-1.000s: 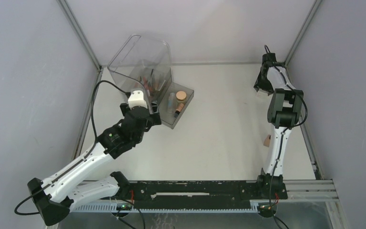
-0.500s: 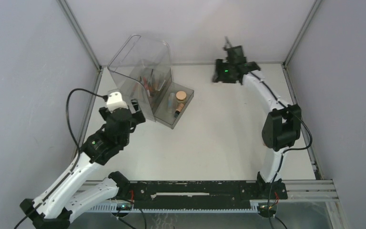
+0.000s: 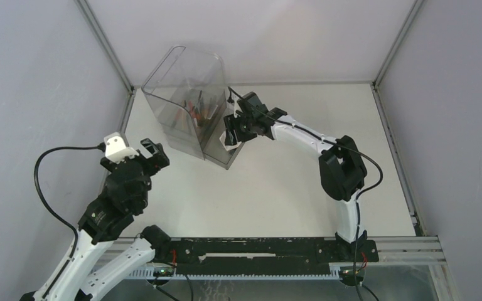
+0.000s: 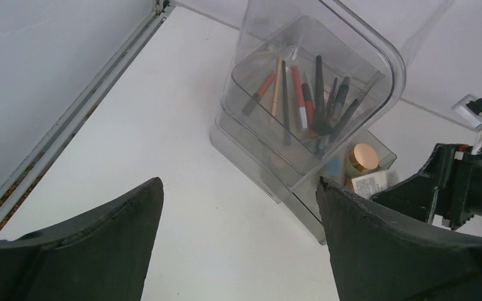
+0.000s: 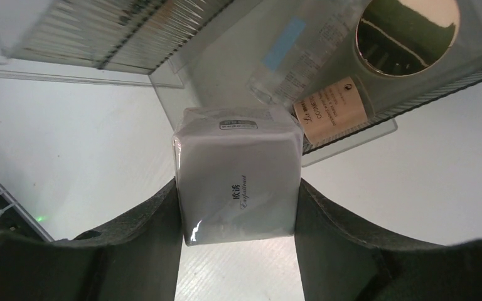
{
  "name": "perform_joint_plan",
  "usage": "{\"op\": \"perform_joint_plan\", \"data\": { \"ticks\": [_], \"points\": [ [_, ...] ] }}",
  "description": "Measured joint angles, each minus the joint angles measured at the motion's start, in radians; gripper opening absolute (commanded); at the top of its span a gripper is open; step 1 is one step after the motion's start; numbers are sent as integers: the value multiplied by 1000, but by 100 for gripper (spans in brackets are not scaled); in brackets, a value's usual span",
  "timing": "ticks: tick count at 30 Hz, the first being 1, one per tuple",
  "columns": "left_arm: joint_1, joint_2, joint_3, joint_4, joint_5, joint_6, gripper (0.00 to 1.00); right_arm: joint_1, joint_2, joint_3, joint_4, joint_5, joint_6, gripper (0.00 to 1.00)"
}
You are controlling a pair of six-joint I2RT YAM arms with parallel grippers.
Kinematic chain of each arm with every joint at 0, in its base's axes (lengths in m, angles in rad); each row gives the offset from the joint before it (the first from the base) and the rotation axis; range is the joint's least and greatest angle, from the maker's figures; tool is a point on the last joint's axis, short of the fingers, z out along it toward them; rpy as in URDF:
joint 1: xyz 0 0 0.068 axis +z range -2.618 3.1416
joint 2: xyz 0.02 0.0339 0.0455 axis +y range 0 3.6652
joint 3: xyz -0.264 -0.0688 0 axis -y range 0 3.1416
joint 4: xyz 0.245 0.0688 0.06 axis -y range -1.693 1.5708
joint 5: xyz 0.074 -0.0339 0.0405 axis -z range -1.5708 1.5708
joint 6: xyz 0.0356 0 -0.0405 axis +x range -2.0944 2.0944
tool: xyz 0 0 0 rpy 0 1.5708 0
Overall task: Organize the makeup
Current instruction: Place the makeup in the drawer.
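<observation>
The clear organizer (image 3: 188, 103) stands at the back left of the table. Its tall upper compartment holds red pencils and thin black brushes (image 4: 304, 100). Its low front tray (image 5: 351, 135) holds a tan bottle (image 5: 332, 110), a jar with a round shiny lid (image 5: 408, 31) and a clear tube (image 5: 301, 50). My right gripper (image 5: 237, 188) is shut on a white makeup box (image 5: 238, 172), holding it at the tray's front edge. From the left wrist view the box (image 4: 369, 183) shows beside the jar (image 4: 365, 157). My left gripper (image 4: 238, 188) hangs open and empty over bare table, left of the organizer.
Grey walls with metal corner rails close in the table on three sides. The left arm's black cable (image 3: 50, 157) loops out toward the left wall. A black rail (image 3: 257, 251) carries both arm bases along the near edge. A plug (image 4: 477, 103) sits on the right arm's wrist camera.
My right arm has swung from the back right corner across to the organizer's front tray with the white box. My left arm has drawn back from the organizer toward the near left.
</observation>
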Motion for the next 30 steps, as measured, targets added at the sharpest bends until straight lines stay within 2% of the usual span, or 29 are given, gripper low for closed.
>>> {"op": "perform_joint_plan", "data": {
  "ticks": [7, 22, 30],
  "points": [
    [0, -6, 0, -14, -24, -2, 94, 12, 102, 18, 14, -41, 1, 38],
    [0, -21, 0, -17, -47, 0, 94, 46, 188, 103, 26, -87, 1, 35],
    [0, -21, 0, -17, -50, 2, 94, 62, 249, 174, 10, -20, 0, 36]
  ]
}}
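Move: The small white box is already held in the right fingers. The free near end of the drawer lies level ahead, about 5 cm to this hand's left and 10 cm below. The foundation bottle is some 4 cm ahead and 1 cm right, the clear bottle 7 cm ahead and 2 cm left, the round jar 9 cm ahead and 3 cm right, all near drawer height. From the left hand, that free end is roughly 16 cm ahead, 21 cm right and 26 cm below. The white box, still pinched in the right gripper, goes down about 6 cm and to the robot's left about 5 cm, towards the drawer's free near end beside the two bottles. Most of the sinking comes first; then the hand drifts left while easing lower, its wrist nearly steady and its fingers keeping their hold. ##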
